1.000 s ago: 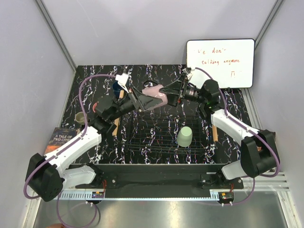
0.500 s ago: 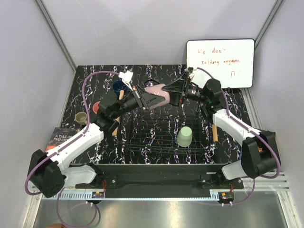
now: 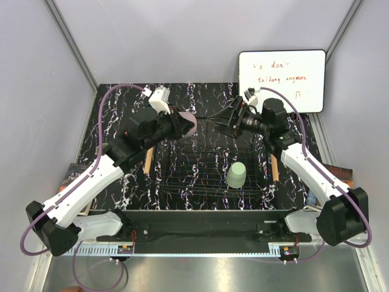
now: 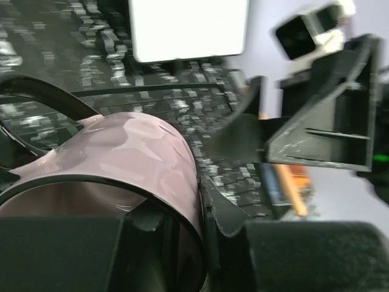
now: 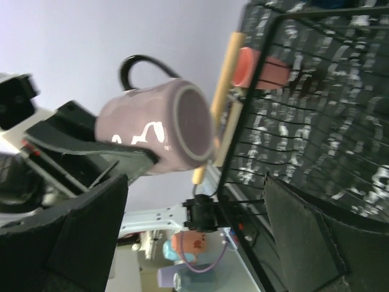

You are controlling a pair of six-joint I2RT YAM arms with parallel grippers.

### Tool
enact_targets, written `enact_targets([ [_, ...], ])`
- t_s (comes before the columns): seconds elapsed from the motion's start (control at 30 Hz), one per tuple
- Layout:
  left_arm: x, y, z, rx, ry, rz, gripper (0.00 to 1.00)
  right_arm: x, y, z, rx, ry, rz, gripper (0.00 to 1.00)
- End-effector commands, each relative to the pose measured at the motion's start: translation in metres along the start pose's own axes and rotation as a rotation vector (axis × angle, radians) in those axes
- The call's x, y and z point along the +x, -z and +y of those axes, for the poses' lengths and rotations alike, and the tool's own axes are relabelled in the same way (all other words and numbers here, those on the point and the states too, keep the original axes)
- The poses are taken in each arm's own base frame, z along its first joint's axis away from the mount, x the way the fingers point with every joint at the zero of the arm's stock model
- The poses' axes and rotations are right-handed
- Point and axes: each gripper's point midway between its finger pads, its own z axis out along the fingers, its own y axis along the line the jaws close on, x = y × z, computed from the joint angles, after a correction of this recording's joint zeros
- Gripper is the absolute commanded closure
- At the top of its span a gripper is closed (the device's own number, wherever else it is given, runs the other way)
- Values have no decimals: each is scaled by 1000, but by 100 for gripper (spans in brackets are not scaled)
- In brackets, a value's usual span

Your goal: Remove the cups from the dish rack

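In the top view my left gripper [image 3: 182, 126] holds the mauve cup [image 3: 189, 124] on its side in the air, above the far left corner of the dish rack [image 3: 200, 182]. In the left wrist view that gripper [image 4: 197, 213] is shut on the mauve cup's [image 4: 121, 152] rim, one finger inside and one outside. My right gripper [image 3: 213, 121] stands open just right of the cup, apart from it. The right wrist view shows the mauve cup [image 5: 164, 128] beyond the wide-open right gripper [image 5: 194, 225]. A mint green cup [image 3: 236, 174] stands upside down in the rack.
A pink cup [image 5: 258, 70] lies on the table past the rack's wooden side bar [image 5: 225, 79]. A whiteboard [image 3: 281, 80] leans at the back right. Books lie at the left [image 3: 73, 175] and right [image 3: 343, 173] table edges.
The left gripper closed on the mauve cup's rim and drew it left. The right gripper let go of the cup, opened wide and backed away to the right.
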Motion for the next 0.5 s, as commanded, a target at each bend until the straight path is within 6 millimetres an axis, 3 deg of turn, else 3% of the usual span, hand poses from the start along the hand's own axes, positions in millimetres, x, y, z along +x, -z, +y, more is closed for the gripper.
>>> enact_targets([
  [0.0,-65,21,-13,-45,-100,-193,100,-17,13,-14,180,92,-117,0],
  [0.03,-67,18,-6,-90,-123,-193,100,-20,16,-21,222,91,-143,0],
  [0.17,-106,13,-2,-210,-199,-234,100,-24,33,-26,304,133,-202,0],
  [0.2,-112,10,11,-278,-213,-231,100,-21,36,-33,338,123,-195,0],
  [0.33,-144,-32,32,-392,-265,-222,100,-18,45,-40,392,130,-199,0],
  [0.4,-150,-47,49,-451,-280,-199,100,-15,49,-44,413,131,-195,0],
  [0.47,-156,-76,61,-493,-298,-172,100,-15,52,-45,426,131,-206,0],
])
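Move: From the left hand, which holds the pink mug, the likely set-down spot, open table left of the rack, lies roughly 30 cm ahead, 28 cm left and 28 cm below. Neighbours from that hand: red cup 11 cm ahead, 25 cm left; blue cup 29 cm ahead, 16 cm left, both 28 cm below. The right hand has the green cup about 9 cm back, 10 cm right and 24 cm below. Carrying the pink mug in its kept grip, the left hand eases right-to-left at first, then sweeps forward about 12 cm while rising some 7 cm, swinging counter-clockwise as its left side lifts. The empty right hand, still wide open, draws off to the right about 5 cm and sinks nearly as much, towards the green cup, its fingers dipping and turning clockwise. ##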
